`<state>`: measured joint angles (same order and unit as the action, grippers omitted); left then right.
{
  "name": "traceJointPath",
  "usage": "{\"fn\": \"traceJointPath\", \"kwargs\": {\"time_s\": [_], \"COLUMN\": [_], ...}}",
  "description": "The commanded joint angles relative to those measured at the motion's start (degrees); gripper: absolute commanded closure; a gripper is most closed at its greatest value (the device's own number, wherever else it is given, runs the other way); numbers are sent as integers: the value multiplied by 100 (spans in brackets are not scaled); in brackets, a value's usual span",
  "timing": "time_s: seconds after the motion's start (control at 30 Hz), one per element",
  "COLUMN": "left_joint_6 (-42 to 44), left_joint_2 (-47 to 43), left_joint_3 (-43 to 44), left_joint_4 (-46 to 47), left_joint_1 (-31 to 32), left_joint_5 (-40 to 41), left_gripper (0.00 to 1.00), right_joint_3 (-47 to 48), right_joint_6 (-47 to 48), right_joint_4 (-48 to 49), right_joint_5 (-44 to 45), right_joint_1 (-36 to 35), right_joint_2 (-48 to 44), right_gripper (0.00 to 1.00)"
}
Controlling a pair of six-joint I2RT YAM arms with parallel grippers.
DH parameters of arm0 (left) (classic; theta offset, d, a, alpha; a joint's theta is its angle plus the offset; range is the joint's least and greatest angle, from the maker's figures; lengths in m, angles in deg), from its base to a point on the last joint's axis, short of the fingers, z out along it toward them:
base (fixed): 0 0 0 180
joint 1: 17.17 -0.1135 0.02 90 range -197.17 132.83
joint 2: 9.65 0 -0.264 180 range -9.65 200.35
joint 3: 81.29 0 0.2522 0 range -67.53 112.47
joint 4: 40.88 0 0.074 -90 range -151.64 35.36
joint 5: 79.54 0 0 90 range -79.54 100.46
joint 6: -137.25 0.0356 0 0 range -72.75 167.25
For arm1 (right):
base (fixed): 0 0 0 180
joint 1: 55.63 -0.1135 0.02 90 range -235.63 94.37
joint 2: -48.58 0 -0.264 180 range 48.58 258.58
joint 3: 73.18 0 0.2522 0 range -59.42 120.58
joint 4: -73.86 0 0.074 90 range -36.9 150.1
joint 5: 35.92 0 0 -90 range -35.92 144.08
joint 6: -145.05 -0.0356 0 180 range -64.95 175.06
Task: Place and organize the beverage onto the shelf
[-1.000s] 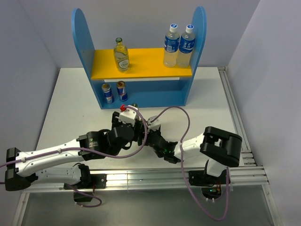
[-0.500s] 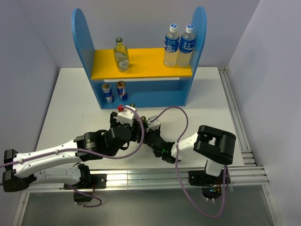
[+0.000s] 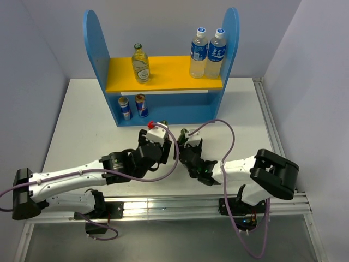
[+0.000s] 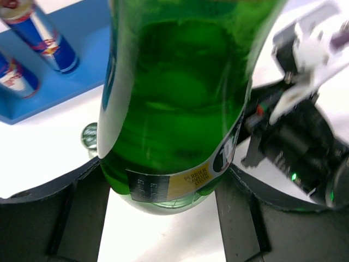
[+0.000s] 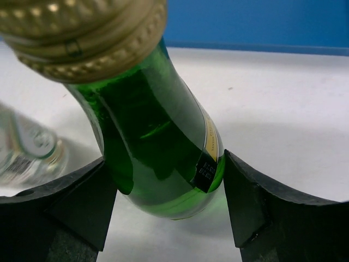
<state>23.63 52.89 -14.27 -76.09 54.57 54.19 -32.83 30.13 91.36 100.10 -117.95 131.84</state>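
The blue shelf (image 3: 95,49) with its yellow upper board stands at the back. A clear glass bottle (image 3: 140,64) is on the board, and two blue-and-silver cans (image 3: 125,107) (image 3: 141,105) are on the lower level. My left gripper (image 3: 159,131) (image 4: 162,188) is shut on a dark green bottle (image 4: 174,98), upright just in front of the shelf. Beside it, my right gripper (image 3: 188,143) (image 5: 169,185) is shut on a second green bottle (image 5: 152,136) with a gold cap (image 3: 184,131), tilted. Another clear glass bottle (image 5: 27,153) stands close by on the table; its cap (image 4: 89,135) shows left of my left gripper.
Two taller plastic bottles with blue labels (image 3: 199,53) (image 3: 217,53) stand at the right end of the yellow board. The two wrists are close together, with cables looping over them. The white table (image 3: 245,109) has a rail along its right edge.
Both grippers have moved to the right, each with its green bottle. The right arm's elbow has swung out to the right.
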Motion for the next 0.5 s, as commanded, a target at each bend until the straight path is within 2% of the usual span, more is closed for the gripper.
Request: {"fn": "traceJointPath", "kwargs": {"time_s": [0.0, 0.2, 0.47], "left_joint_6": [199, 270, 261], "left_joint_2": [56, 425, 636], "left_joint_3": [150, 176, 89], "left_joint_4": [1248, 1600, 1890], "left_joint_1": [-90, -205, -407], "left_joint_5": [-83, -312, -566], "left_gripper": [100, 100, 100], "right_joint_3": [294, 689, 1664], "right_joint_6": [-135, -4, 208], "right_joint_4": [310, 152, 64], "right_joint_5": [313, -93, -804], "right_joint_1": [369, 1309, 2285], "right_joint_2": [-469, -469, 251], "right_gripper": [100, 100, 100]}}
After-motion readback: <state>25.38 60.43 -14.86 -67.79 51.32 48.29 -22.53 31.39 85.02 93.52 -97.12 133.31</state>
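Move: Both grippers hold a green bottle. For the right one, the free right part of the lower shelf lies about 17 cm ahead, 8 cm right and roughly level; the nearer can stands 15 cm ahead and 19 cm left, the clear bottle 14 cm left, level with it. The left gripper has the shelf's free middle some 19 cm ahead, 6 cm right and 13 cm below, and the clear bottle 3 cm ahead, 6 cm left and 12 cm below. Swing the right gripper forward about 10 cm and 7 cm to its right, rising some 3 cm, to carry its green bottle towards the right part of the lower shelf; turn the wrist about 15 degrees clockwise and keep the grip. Meanwhile let the left gripper, still holding its own bottle high, drift right and sink, easing slightly forward. ##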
